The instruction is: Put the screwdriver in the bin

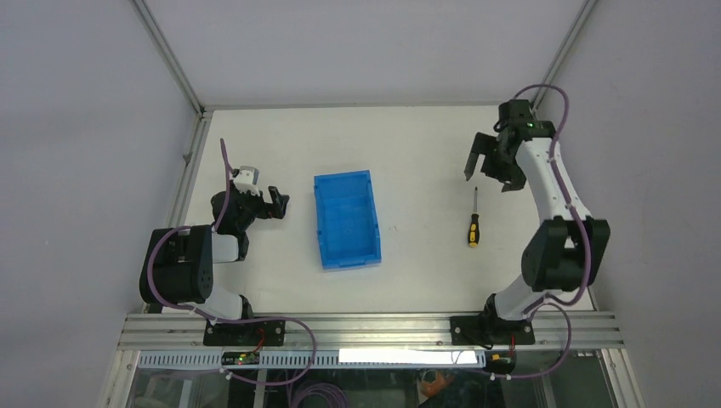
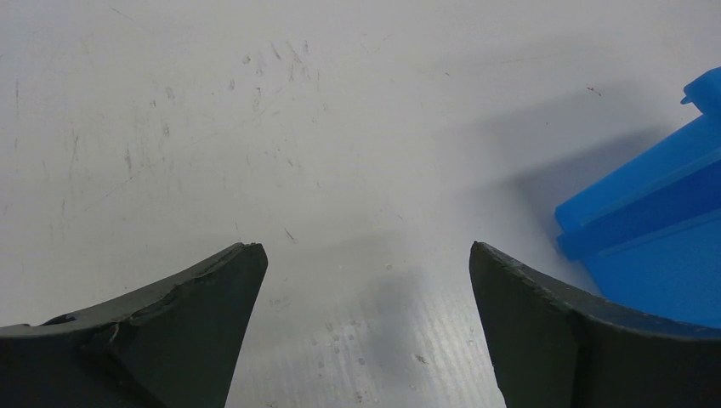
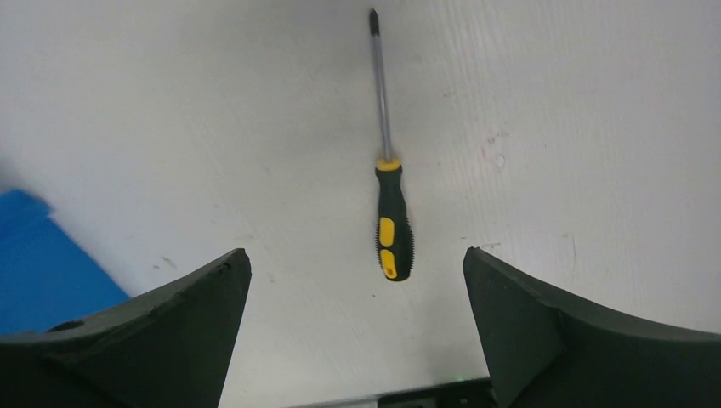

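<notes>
The screwdriver [image 1: 474, 221] lies flat on the white table, right of centre, with its black-and-yellow handle toward the arms and its thin shaft pointing away. In the right wrist view the screwdriver [image 3: 391, 229] lies just ahead of the fingertips and between them. My right gripper [image 1: 491, 175] hangs open above the table just beyond the shaft tip, holding nothing; the wrist view shows the right gripper [image 3: 354, 253] spread wide. The blue bin [image 1: 346, 219] stands mid-table with nothing in it. My left gripper [image 1: 279, 202] is open, low beside the bin's left wall. The left gripper [image 2: 366, 248] has bare table between its jaws.
A corner of the bin [image 2: 655, 221] shows at the right of the left wrist view, and a blue patch of the bin [image 3: 34, 255] at the left of the right wrist view. Metal frame rails [image 1: 374, 327] edge the table in front, with grey walls around.
</notes>
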`<action>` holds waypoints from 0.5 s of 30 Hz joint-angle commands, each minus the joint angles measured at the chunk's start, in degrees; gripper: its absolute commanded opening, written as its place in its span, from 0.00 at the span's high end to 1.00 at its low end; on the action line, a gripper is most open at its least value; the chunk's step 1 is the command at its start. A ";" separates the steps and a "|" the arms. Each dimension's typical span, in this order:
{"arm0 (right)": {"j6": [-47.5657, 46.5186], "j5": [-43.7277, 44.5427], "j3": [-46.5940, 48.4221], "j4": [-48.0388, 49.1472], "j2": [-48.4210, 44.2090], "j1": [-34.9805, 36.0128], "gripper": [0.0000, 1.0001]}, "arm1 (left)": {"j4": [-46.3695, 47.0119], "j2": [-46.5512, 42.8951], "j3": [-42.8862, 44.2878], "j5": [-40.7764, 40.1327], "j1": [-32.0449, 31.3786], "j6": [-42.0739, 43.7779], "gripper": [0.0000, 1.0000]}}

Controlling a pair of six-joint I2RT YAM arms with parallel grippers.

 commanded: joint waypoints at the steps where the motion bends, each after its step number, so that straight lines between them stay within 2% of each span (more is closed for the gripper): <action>1: -4.55 3.38 -3.40 -6.21 7.23 -0.32 0.01 | 3.84 -0.28 1.12 0.07 -0.47 0.03 0.01; 12: -3.23 3.03 -18.44 9.90 15.92 0.48 0.22 | 3.82 -0.30 1.12 0.08 -0.47 0.03 0.01; 14: -3.56 3.20 -19.47 11.74 16.95 0.76 0.31 | 3.82 -0.31 1.12 0.08 -0.47 0.03 0.01; 15: -3.79 3.40 -19.69 12.39 17.59 0.90 0.38 | 3.82 -0.26 1.13 0.10 -0.47 0.03 0.01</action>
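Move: The screwdriver lies below my open right hand on the table, its shaft pointing forward. Its middle is about 3 cm back from my hand point, level sideways and some 18 cm down; its handle is about 7 cm back and 1 cm left. The blue bin stands about 41 cm to that hand's left and 3 cm back. From my left hand, the screwdriver is roughly 66 cm to the right and 5 cm back. I drop my right hand about 17 cm onto the screwdriver's handle, drawing it back some 6 cm as I go and slowing near the table. Meanwhile I tip the fingers about 30 degrees until they point straight down astride the handle, and start closing them from wide open to roughly three quarters, the left finger coming very close to the handle. ##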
